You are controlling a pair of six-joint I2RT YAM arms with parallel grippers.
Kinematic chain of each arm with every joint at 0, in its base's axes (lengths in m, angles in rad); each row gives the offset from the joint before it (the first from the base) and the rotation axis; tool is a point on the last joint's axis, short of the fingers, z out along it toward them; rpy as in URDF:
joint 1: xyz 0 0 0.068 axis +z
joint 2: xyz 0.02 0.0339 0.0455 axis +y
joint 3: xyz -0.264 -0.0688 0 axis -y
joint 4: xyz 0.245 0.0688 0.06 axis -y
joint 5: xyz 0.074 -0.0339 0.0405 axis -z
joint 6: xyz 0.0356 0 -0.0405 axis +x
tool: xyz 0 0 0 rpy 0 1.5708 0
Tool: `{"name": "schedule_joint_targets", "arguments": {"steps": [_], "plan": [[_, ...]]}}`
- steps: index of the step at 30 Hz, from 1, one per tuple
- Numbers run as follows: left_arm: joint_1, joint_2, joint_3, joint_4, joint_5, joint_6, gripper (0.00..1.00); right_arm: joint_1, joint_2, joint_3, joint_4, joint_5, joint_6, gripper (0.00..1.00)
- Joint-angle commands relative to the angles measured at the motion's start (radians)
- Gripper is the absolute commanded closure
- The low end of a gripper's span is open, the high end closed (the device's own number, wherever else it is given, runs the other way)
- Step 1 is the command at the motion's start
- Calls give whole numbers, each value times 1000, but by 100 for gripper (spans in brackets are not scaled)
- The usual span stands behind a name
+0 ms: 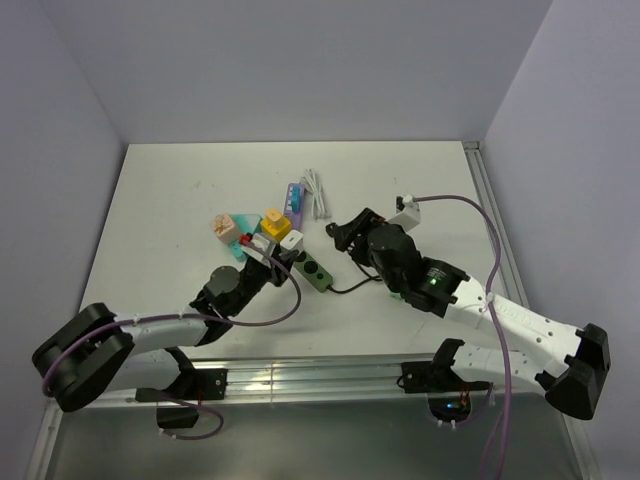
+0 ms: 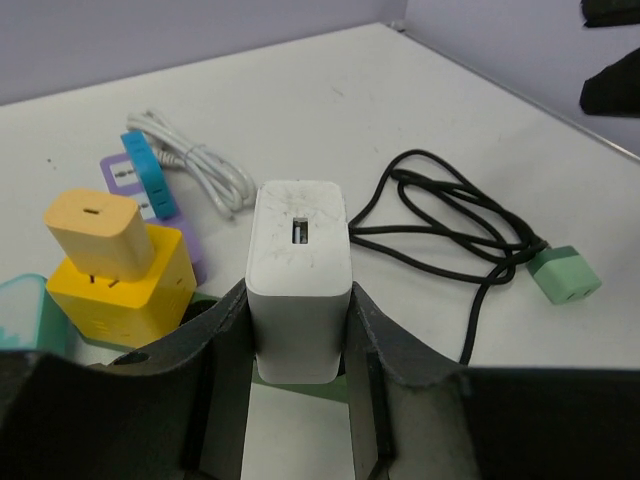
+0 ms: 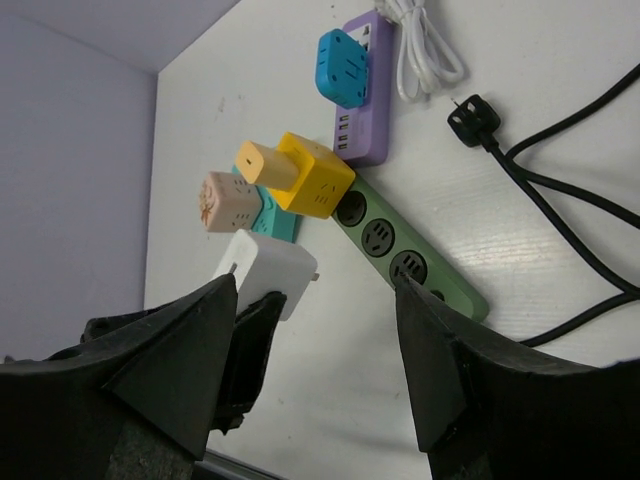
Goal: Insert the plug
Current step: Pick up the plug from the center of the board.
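Observation:
My left gripper (image 2: 298,305) is shut on the white plug (image 2: 300,260), one finger on each side of it. The right wrist view shows the plug (image 3: 268,270) held a little above the table, its prongs pointing toward the green power strip (image 3: 415,250) and apart from it. The strip (image 1: 316,270) lies between the two arms, and its free sockets face up. Open and holding nothing, my right gripper (image 1: 342,232) hovers just right of the strip. Its fingers (image 3: 190,340) frame the plug and the strip's end.
A yellow cube adapter (image 3: 318,178) with an orange plug sits on the strip's far end. Next to it are a teal strip with a pink cube (image 3: 228,200), a purple strip (image 3: 362,90) with a blue adapter, and a white cable (image 1: 318,190). A black cord (image 2: 450,215) coils to the right.

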Motion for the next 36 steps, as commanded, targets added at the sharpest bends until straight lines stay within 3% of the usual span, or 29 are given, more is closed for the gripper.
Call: {"name": "schedule_joint_targets", "arguments": {"steps": [1,14,22,36], "plan": [[23,77,35,191,9,-29,100,-7,18,-24,75,24,-68,29],[152,347,77,443,241,-16,100,-9,-5,-101,184,22,-150,31],[160,510,80,653,241,-6,99,-9,-25,-136,244,-11,-185,31],[187,620,92,731,301,-32,100,-9,1,-125,250,-33,-191,32]]}}
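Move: Some 9 cm ahead of the left hand, which already grips the white plug, and about 3 cm to its right and 15 cm below lies the green strip's second socket from the yellow cube's end. The yellow cube sits roughly 14 cm ahead, 3 cm left and 12 cm down; the black plug is about 19 cm ahead, 12 cm right and 17 cm down. From the open right hand, that socket is around 10 cm ahead, 12 cm left and 21 cm below. Carrying the white plug down and forward towards the green strip, the left hand sinks about 9 cm and advances about 5 cm: first down and outward together, then mostly straight down, before slowing to a slight forward creep. Its wrist tips down slightly and the fingers keep their hold. The right hand lowers some 2 cm with its fingers still open, touching nothing. ##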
